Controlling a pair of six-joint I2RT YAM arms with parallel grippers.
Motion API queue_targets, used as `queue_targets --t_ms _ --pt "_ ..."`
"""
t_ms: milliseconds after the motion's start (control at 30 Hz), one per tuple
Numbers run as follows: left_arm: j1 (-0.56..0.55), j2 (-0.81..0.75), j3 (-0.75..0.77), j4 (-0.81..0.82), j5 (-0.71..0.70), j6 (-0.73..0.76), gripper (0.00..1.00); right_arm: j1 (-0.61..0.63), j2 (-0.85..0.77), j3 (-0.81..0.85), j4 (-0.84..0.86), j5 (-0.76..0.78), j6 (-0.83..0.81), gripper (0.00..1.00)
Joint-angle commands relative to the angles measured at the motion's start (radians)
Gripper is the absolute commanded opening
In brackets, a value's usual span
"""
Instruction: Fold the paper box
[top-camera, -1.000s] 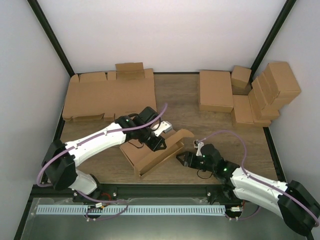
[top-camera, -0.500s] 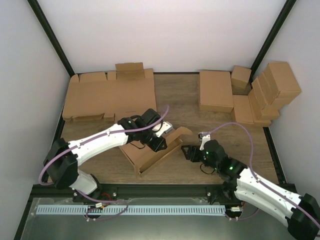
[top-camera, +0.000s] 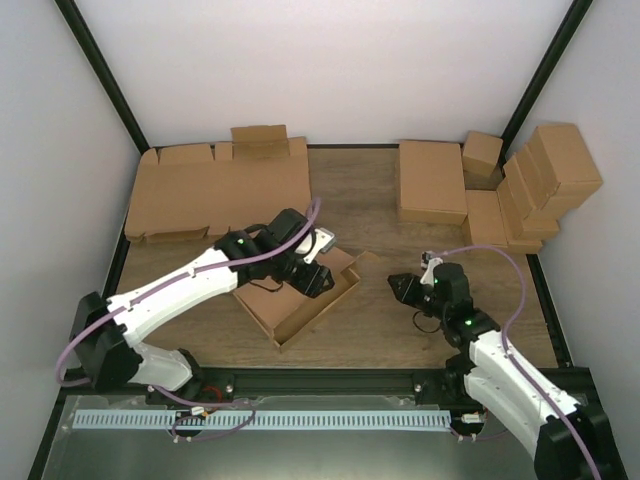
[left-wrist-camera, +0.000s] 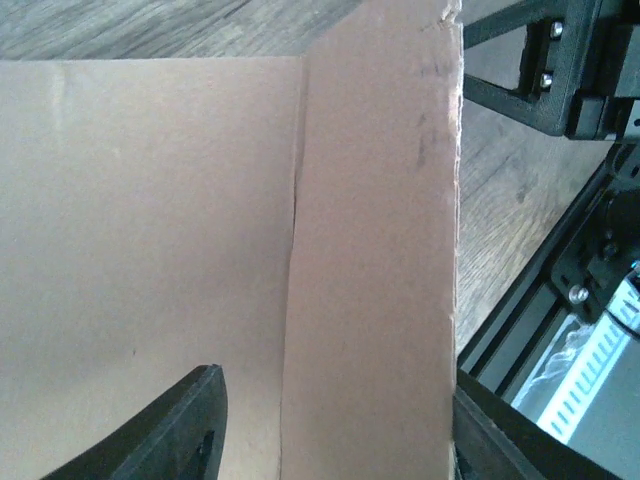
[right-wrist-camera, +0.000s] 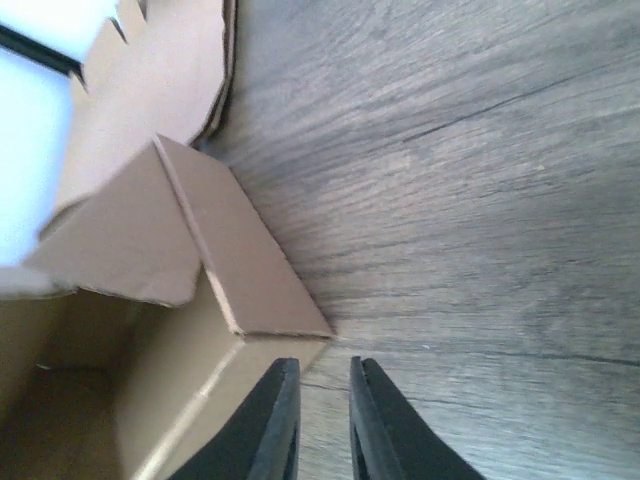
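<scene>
The paper box (top-camera: 292, 312) lies half folded on the wooden table, a shallow brown cardboard tray with one flap (top-camera: 352, 262) pointing right. My left gripper (top-camera: 312, 278) hangs over its middle, open. In the left wrist view its gripper (left-wrist-camera: 337, 385) straddles a cardboard strip (left-wrist-camera: 375, 230), and the left finger stands off it. My right gripper (top-camera: 398, 288) hovers above the table to the right of the box, apart from it. In the right wrist view its gripper (right-wrist-camera: 323, 365) shows only a thin empty slit, with the box corner (right-wrist-camera: 245, 270) just ahead.
A pile of flat cardboard blanks (top-camera: 215, 190) lies at the back left. Finished brown boxes (top-camera: 432, 180) and a stack of smaller ones (top-camera: 545, 180) fill the back right. A black frame rail (top-camera: 320, 378) runs along the near edge.
My left gripper has opened over the box, and the raised flap has dropped lower. My right arm has drawn back to the right, away from the box, its jaws narrowing.
</scene>
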Motion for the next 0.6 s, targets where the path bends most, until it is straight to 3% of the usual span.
queue_targets --t_ms 0,67,233,400,567 --pt "0.0 -0.094 0.01 -0.036 -0.055 -0.085 0.61 -0.094 0.012 0.012 0.092 -0.214 0.025 0.08" --pt "0.0 -0.156 -0.009 -0.039 -0.076 -0.141 0.66 -0.124 0.046 0.024 0.114 -0.259 0.038 0.01" --pt "0.0 -0.328 -0.087 -0.09 -0.163 -0.366 0.76 -0.152 0.136 0.054 0.159 -0.316 0.072 0.01" --pt "0.001 -0.55 -0.267 -0.066 -0.185 -0.677 0.98 -0.152 0.197 0.117 0.135 -0.298 0.048 0.01" --pt "0.001 -0.771 -0.424 -0.025 -0.213 -0.939 1.0 -0.152 0.318 0.242 0.003 -0.293 -0.022 0.01"
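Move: The box's lid flap lies right by the left hand's tips, about 3 cm left, 1 cm back and 3 cm below. The lid panel is some 9 cm left, 1 cm ahead and 5 cm down; the box's middle is 6 cm left, 2 cm back and 9 cm down. From the right hand, the lid flap is about 19 cm left and 2 cm back, near its height, while the box's near corner is 8 cm left, 1 cm ahead and slightly lower. Left hand rises off lid flap, swings about 10 cm left and back, opening wide; right shuts, eases forward. ##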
